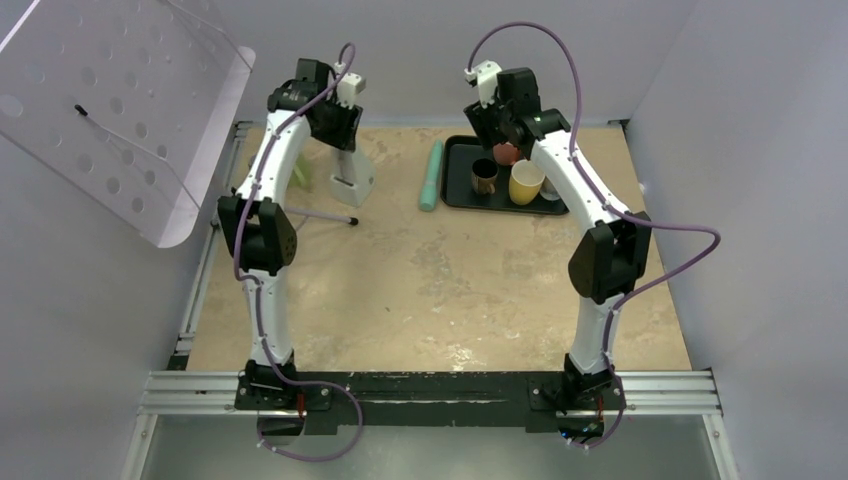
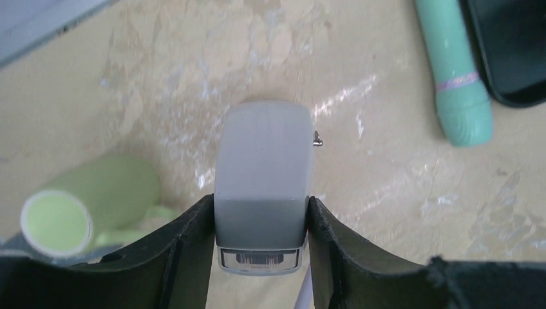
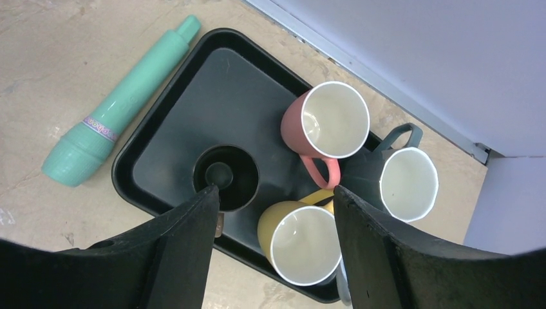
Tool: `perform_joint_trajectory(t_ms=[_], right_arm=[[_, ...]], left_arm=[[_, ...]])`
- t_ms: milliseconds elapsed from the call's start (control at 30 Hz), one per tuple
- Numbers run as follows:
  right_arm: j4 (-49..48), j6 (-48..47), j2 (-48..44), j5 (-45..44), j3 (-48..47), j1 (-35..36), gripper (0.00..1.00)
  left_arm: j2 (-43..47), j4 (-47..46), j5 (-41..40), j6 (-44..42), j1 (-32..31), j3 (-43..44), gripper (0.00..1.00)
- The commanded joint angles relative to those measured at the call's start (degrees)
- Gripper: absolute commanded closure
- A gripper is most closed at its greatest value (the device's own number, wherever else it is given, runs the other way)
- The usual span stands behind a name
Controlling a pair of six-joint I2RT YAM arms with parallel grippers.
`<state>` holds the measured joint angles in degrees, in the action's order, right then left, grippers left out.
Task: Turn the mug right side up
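A light green mug [image 2: 96, 199] lies on its side on the table, its white rim facing my left wrist camera; from above it is a faint green patch [image 1: 303, 175] behind the left arm. Just right of it stands a grey block-shaped object [image 2: 264, 167], and my left gripper [image 2: 261, 203] is shut on it, one finger pressed against each side. My right gripper [image 3: 273, 206] hangs open over the black tray [image 3: 193, 103], above and to the left of the upright yellow mug [image 3: 306, 248], touching nothing.
The tray also holds an upright pink mug [image 3: 335, 119], a dark mug with a white inside [image 3: 407, 183] and a dark brown mug [image 3: 226, 177]. A teal cylinder [image 1: 432, 175] lies left of the tray. A clear perforated panel [image 1: 110, 110] leans at the far left.
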<state>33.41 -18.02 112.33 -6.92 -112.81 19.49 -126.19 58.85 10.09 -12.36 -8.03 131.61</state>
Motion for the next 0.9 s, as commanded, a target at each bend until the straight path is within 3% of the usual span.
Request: perform_joint_trajectory(t_ms=[0,333,367,500,533,767,867], right_arm=[[1.4,0.1,-4.3,-2.5,0.9,0.1,0.32],[4.3,0.6,-5.5,-2.7,-1.4,0.7,0.32],[4.6,0.6,-5.7,-3.1,-1.6,0.9,0.32],[4.2,0.9,-7.4,-3.0,0.1,1.2,0.32],[3.9,1.0,-7.9,-2.8,0.8,1.3,0.32],[2.9,2.7,-9.9,-1.6,2.4,2.1,0.33],[0.1,5.4,-12.1,-1.2,5.3,2.5,0.33]], left_arm=[[-5.1,-12.5,7.3,5.1,-1.8,2.5,1.00],[-11.7,-24.8,14.8,10.1,-4.7,7.7,0.98],[-12.1,-24.8,14.7,10.0,-4.7,8.3,0.85],[-11.2,-23.4,11.3,8.5,-4.7,8.9,0.06],[-10.3,-23.2,10.5,7.9,-4.7,8.7,0.00],[1.1,-20.6,0.3,7.2,-4.5,6.2,0.00],[8.4,-19.9,-5.7,8.6,-4.1,-1.2,0.00]])
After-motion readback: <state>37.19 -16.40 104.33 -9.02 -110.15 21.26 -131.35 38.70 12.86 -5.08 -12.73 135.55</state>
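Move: The left hand holds the white box by its top; its open set-down spot lies about 8 cm ahead and 9 cm to the right, the box's middle there some 9 cm below the hand. The teal bottle lies roughly 21 cm right and 3 cm ahead of the hand, the green mug about 14 cm left and 4 cm ahead, both some 15 cm down. From the right hand that spot is about 27 cm left, 7 cm ahead and 16 cm below. Left hand carries white box 12 cm forward-right, opens wide, lifts off; right hand eases 5 cm back and up. ##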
